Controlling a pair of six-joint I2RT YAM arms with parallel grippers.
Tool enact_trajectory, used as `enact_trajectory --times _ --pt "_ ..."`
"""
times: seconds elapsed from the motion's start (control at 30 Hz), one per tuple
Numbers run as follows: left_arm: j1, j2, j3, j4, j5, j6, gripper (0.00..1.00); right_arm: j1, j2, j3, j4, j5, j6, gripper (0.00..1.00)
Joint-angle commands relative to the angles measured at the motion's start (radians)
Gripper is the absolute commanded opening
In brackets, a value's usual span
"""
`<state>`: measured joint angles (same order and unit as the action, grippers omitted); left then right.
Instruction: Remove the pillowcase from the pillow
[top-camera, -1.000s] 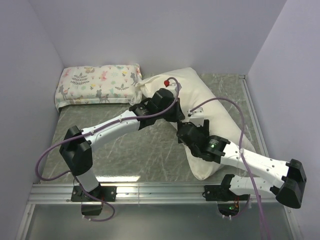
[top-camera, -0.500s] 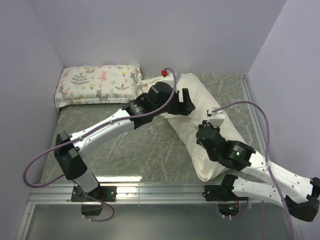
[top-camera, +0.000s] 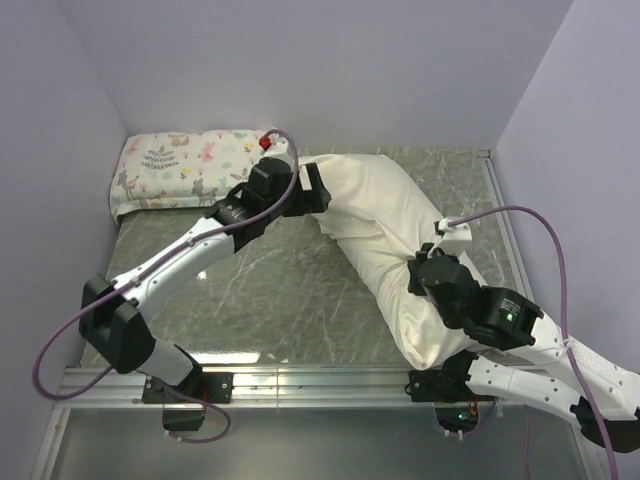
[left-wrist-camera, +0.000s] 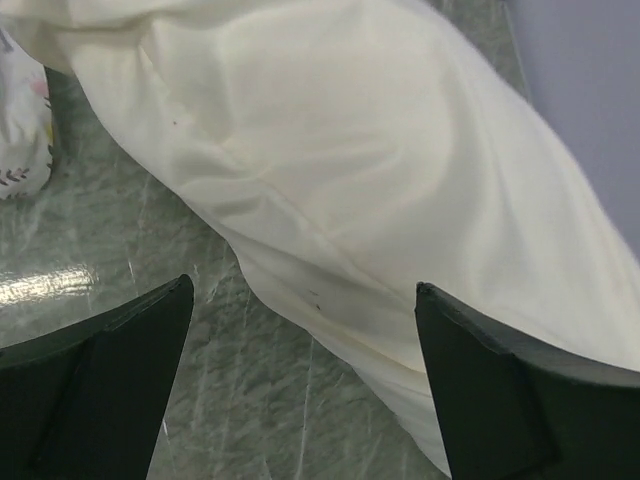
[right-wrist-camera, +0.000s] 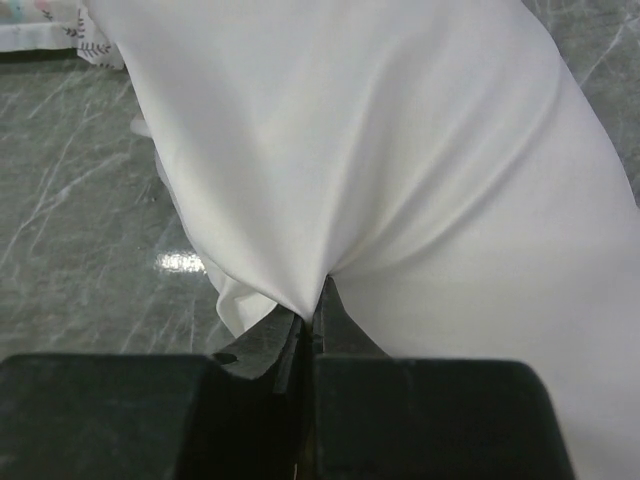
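The cream pillowcase (top-camera: 380, 215) lies diagonally from the far middle to the near right of the table, bulging with the pillow, which is hidden inside it. My left gripper (top-camera: 318, 190) stands wide open at the far-left end of the case. Its dark fingers straddle the cloth's lower edge (left-wrist-camera: 330, 300) without touching it, and the left gripper (left-wrist-camera: 302, 285) holds nothing. My right gripper (top-camera: 425, 262) is shut on a pinched fold of the pillowcase (right-wrist-camera: 380, 150) near its near end. Creases radiate from the right gripper's closed tips (right-wrist-camera: 320, 292).
A smaller floral-print pillow (top-camera: 190, 170) lies at the far left against the wall, just left of my left gripper. The grey marbled tabletop (top-camera: 260, 290) lies to the left of the case. Walls close in on three sides; a metal rail (top-camera: 320, 385) runs along the near edge.
My left gripper let go, opened wide and drew back to the far left. My right gripper shut on the pillowcase and lifted a pinched fold, stretching the case.
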<state>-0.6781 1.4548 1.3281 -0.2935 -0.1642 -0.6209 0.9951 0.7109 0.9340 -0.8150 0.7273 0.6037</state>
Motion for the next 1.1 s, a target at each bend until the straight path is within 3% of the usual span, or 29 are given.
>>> enact_trajectory --times 0.0,0.27,0.33,0.47,0.5,0.57,0.73,0.97,1.07 --pt "0.000 0.053 -0.004 0.080 0.092 0.013 0.99 -0.001 -0.047 0.086 0.057 0.026 0.004 0.00" --pt "0.018 0.203 0.069 0.160 0.176 -0.008 0.99 0.000 -0.065 0.101 0.022 0.020 0.010 0.00" --pt "0.018 0.213 0.054 0.169 0.186 -0.016 0.86 0.000 -0.071 0.109 0.017 0.020 0.007 0.00" --pt "0.018 0.184 0.028 0.188 0.169 -0.010 0.39 0.000 -0.070 0.134 0.017 0.018 -0.008 0.00" --pt "0.018 0.173 0.028 0.183 0.166 -0.002 0.14 -0.001 -0.068 0.140 0.016 0.020 -0.010 0.00" --pt "0.015 0.132 0.037 0.160 0.166 0.010 0.00 0.000 -0.065 0.158 0.017 0.023 -0.022 0.00" --pt "-0.063 -0.025 0.065 0.029 -0.009 0.075 0.00 -0.001 -0.057 0.245 0.007 0.063 -0.070 0.00" --pt "-0.337 -0.301 0.091 -0.122 -0.251 0.101 0.00 0.000 -0.067 0.388 0.011 0.067 -0.136 0.00" --pt "-0.470 -0.344 0.121 -0.176 -0.352 0.093 0.01 0.000 -0.065 0.428 0.023 0.072 -0.157 0.00"
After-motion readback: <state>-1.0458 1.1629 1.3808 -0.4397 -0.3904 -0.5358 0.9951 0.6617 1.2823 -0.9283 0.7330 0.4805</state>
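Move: The cream pillowcase's far-left edge, where the left fingers will shut, is about 2 cm ahead of the open left hand, 5 cm right and 7 cm below. The right hand already pinches the case some 20 cm back and 28 cm right of the left hand, 5 cm lower; from the right hand that edge lies roughly 22 cm ahead, 23 cm left and 2 cm lower. The flowered pillow's middle is about 40 cm left of the left hand, 13 cm farther out and 14 cm down. Down and to the right onto the cream case goes the left hand, about 7 cm lower; its open fingers shut on the cloth and pinch it, then it hauls the fold back towards the base and up, some 15 cm each way, tipping the fingers up about 20 degrees. The right hand keeps its pinch throughout and, mostly late on, lifts its part, drifting a little right. ##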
